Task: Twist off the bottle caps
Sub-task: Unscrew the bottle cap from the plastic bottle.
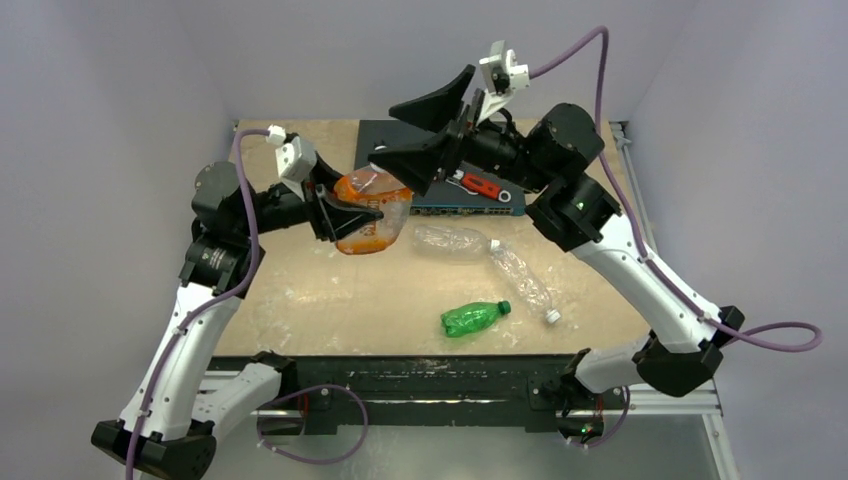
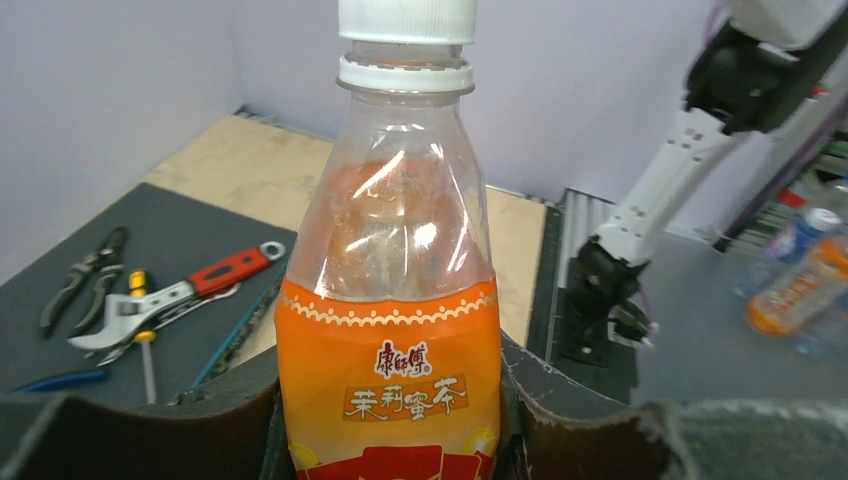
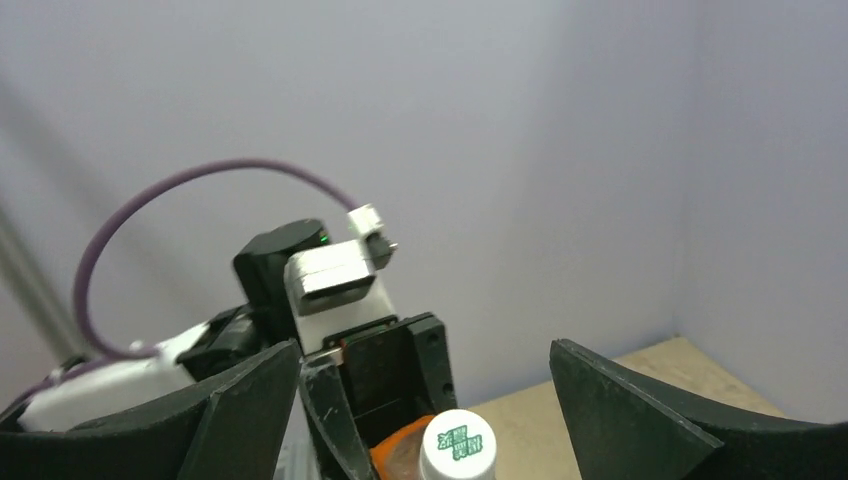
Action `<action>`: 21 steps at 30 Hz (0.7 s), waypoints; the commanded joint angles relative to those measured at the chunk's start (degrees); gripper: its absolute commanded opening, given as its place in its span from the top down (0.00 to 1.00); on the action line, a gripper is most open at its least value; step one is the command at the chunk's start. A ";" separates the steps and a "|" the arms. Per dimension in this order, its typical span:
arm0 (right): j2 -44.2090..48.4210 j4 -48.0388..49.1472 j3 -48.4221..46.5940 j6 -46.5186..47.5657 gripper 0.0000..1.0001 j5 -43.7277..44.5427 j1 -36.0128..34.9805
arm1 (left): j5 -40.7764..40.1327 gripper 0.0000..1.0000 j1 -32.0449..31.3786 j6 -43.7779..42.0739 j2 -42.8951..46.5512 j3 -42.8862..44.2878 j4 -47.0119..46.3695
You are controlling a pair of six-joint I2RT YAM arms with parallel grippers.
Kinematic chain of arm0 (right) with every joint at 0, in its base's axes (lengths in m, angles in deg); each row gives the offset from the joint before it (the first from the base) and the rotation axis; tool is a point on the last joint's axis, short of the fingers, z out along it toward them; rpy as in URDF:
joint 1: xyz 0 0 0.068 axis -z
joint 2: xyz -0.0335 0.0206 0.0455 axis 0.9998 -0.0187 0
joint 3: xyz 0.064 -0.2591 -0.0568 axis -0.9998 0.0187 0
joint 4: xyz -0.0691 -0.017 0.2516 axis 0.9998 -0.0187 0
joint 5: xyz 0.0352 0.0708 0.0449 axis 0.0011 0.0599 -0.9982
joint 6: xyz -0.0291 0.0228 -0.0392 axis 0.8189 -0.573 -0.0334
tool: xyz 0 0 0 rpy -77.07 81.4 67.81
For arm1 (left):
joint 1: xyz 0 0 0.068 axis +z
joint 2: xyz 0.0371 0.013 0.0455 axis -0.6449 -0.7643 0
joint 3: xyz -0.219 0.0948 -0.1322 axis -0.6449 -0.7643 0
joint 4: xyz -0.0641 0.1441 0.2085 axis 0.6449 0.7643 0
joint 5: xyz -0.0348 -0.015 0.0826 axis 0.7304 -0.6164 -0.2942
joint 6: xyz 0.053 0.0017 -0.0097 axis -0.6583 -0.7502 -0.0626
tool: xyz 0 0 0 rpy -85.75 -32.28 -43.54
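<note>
My left gripper (image 1: pixel 345 215) is shut on the squat bottle with the orange label (image 1: pixel 372 212), its fingers (image 2: pixel 215 415) pressing both sides of the label (image 2: pixel 390 380). The bottle is held off the table, and its white cap (image 2: pixel 407 20) sits on the neck. My right gripper (image 1: pixel 383 133) is open, its fingers (image 3: pixel 245 405) standing wide apart near that cap (image 3: pixel 457 445) without touching it. On the table lie two clear crinkled bottles (image 1: pixel 450 240) (image 1: pixel 522 278), both with white caps (image 1: pixel 552 316), and a green bottle (image 1: pixel 468 319) with a green cap (image 1: pixel 505 307).
A dark network switch at the back of the table carries pliers (image 2: pixel 85 275), a red-handled wrench (image 1: pixel 480 185) and a screwdriver. Purple cables loop from both wrists. Grey walls close in the back and sides.
</note>
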 commanded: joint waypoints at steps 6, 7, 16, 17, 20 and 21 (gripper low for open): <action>-7.37 -20.09 -16.86 4.00 0.10 34.94 -7.09 | -19.08 1.00 0.32 -12.20 2.36 1.18 2.86; -8.79 -21.46 -18.62 4.48 0.11 36.25 -8.00 | -19.29 1.00 0.32 -12.41 2.28 1.18 3.00; -11.12 -21.14 -20.49 3.21 0.28 36.81 -8.77 | -20.25 1.00 0.32 -13.14 2.51 1.00 3.34; -11.18 -20.97 -20.33 2.92 0.30 36.75 -8.77 | -20.46 1.00 0.32 -13.21 2.52 1.00 3.41; -11.50 -20.86 -20.05 2.41 0.34 36.61 -8.77 | -21.34 1.00 0.32 -13.53 2.65 0.89 3.38; -11.63 -20.97 -20.03 2.31 0.34 36.38 -8.77 | -21.46 1.00 0.32 -13.62 2.69 0.89 3.34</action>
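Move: The white cap is about 4 cm below the right hand's open fingers, only some 1 cm to the left and level fore-and-aft; the orange-labelled bottle under it has its middle about 12 cm down and 3 cm left. From this hand, a clear bottle lies on the table about 7 cm ahead, 10 cm right and 53 cm below. From the left hand, which already holds the orange-labelled bottle, the cap is some 9 cm up, 2 cm ahead and 3 cm right. Still gripping the orange-labelled bottle, the left hand carries it about 5 cm forward and somewhat left, turning some 20 degrees counter-clockwise. The right hand moves forward with it about 7 cm, rising slightly over the cap, then swings left and sinks about 6 cm to bring its fingers round the cap, turning clockwise and tipping down while they narrow from wide open to two-thirds; no grip on the cap shows yet. ##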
